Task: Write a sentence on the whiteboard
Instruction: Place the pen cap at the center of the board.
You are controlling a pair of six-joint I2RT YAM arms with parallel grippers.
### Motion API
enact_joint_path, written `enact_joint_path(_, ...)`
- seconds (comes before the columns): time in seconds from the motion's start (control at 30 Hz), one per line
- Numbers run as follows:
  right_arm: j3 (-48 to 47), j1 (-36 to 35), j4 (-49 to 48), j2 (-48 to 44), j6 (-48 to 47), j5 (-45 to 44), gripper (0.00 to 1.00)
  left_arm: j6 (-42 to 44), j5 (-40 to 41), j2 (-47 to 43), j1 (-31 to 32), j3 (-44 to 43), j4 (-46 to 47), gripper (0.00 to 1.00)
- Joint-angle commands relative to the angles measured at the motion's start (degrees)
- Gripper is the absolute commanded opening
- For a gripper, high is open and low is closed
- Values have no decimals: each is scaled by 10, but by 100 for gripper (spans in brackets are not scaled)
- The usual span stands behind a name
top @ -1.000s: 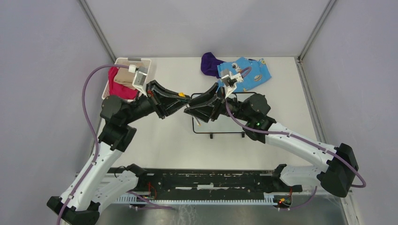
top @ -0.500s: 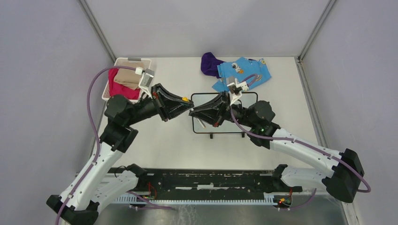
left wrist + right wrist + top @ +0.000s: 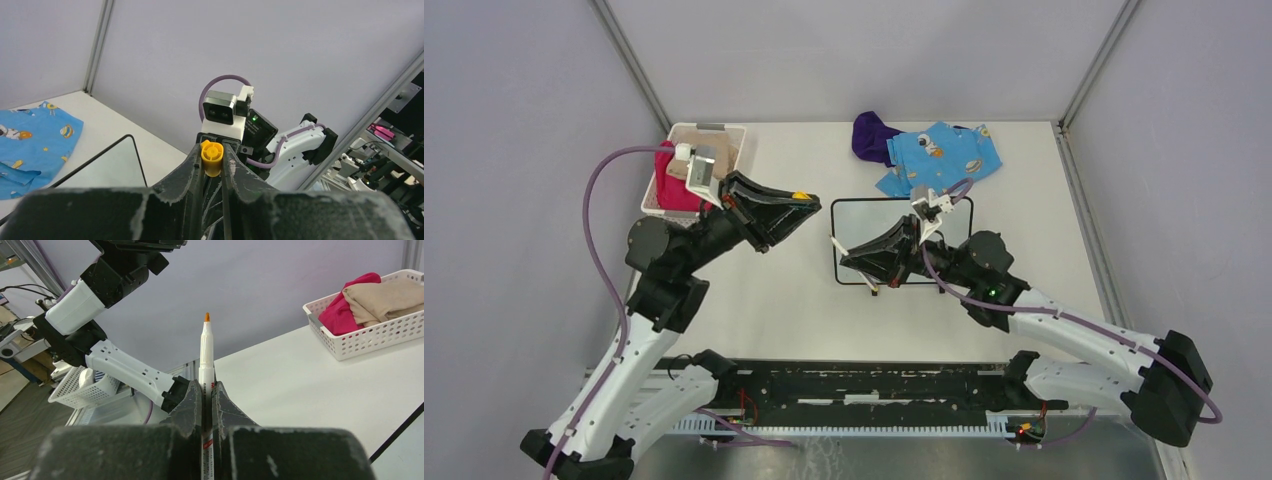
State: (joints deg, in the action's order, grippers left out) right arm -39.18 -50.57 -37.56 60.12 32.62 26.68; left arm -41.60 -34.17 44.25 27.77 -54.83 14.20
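Observation:
The whiteboard (image 3: 924, 215), white with a thin black frame, lies flat at the table's middle. Its visible surface is blank, and the sentence is not in view. My right gripper (image 3: 846, 257) hovers over the board's left edge, shut on a white marker (image 3: 206, 355). The marker's bare orange tip (image 3: 206, 316) points away from the jaws. My left gripper (image 3: 809, 200) is raised left of the board, apart from the right one. It is shut on the marker's yellow cap (image 3: 211, 156), which shows again as a small yellow cap (image 3: 800, 196) in the top view.
A white basket (image 3: 714, 128) with red and tan cloths stands at the back left and shows as a basket (image 3: 380, 332) in the right wrist view. A purple cloth (image 3: 872, 135) and a blue patterned cloth (image 3: 944, 155) lie behind the board.
The two grippers were together over the board's left edge. They have pulled apart: the left went slightly back left with the cap, and the right closed on the marker and drew nearer.

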Motion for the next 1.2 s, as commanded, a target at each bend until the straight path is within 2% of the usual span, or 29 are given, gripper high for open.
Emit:
enact_joint_path(0.0,-7,1,0,-23,-25,-13,0,6,38,-6,-1,-23,-12,2)
enact_joint_path(0.13,-22,1,107,-60,-102,-71,0,89,133,-22,-1,-48,-156,2)
enact_joint_path(0.3,-22,1,248,-124,-196,-173,0,157,344,-26,-1,-64,-358,2)
enact_joint_path(0.4,-4,1,311,-158,-222,-231,0,166,423,19,-1,-57,-466,2)
enact_joint_path(0.5,28,1,337,-195,-230,-269,0,154,451,86,-1,-21,-525,2)
enact_joint_path(0.67,68,1,362,-255,-239,-311,0,143,476,152,-1,29,-527,2)
enact_joint_path(0.87,96,1,362,-282,-247,-320,0,146,493,262,-2,44,-492,2)
enact_joint_path(1.17,104,1,344,-264,-251,-297,0,136,437,386,-2,50,-436,2)
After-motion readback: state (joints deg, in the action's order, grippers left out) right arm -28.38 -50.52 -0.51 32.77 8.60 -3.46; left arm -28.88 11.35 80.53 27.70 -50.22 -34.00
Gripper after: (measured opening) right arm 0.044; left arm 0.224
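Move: The left hand holds the yellow pen cap high up. The bare table just left of the whiteboard lies about 10 cm ahead, 11 cm to its left and some 45 cm below. From that hand the whiteboard's middle is about 19 cm ahead and 16 cm right, the laundry basket roughly 34 cm ahead and 33 cm left. From the right hand, gripping the uncapped marker, the whiteboard's middle lies 21 cm ahead, 12 cm right and 34 cm below; that bare table is 11 cm ahead and 16 cm left. Still pinching the cap, the left hand swings forward and left, then plunges about 40 cm towards the bare table beside the whiteboard, its fingers turning from pointing right to steeply down. The right hand keeps the marker gripped and draws away to the right by some 12 cm, sinking nearly as far while its fingers swing clockwise towards forward and tip down to the board. ##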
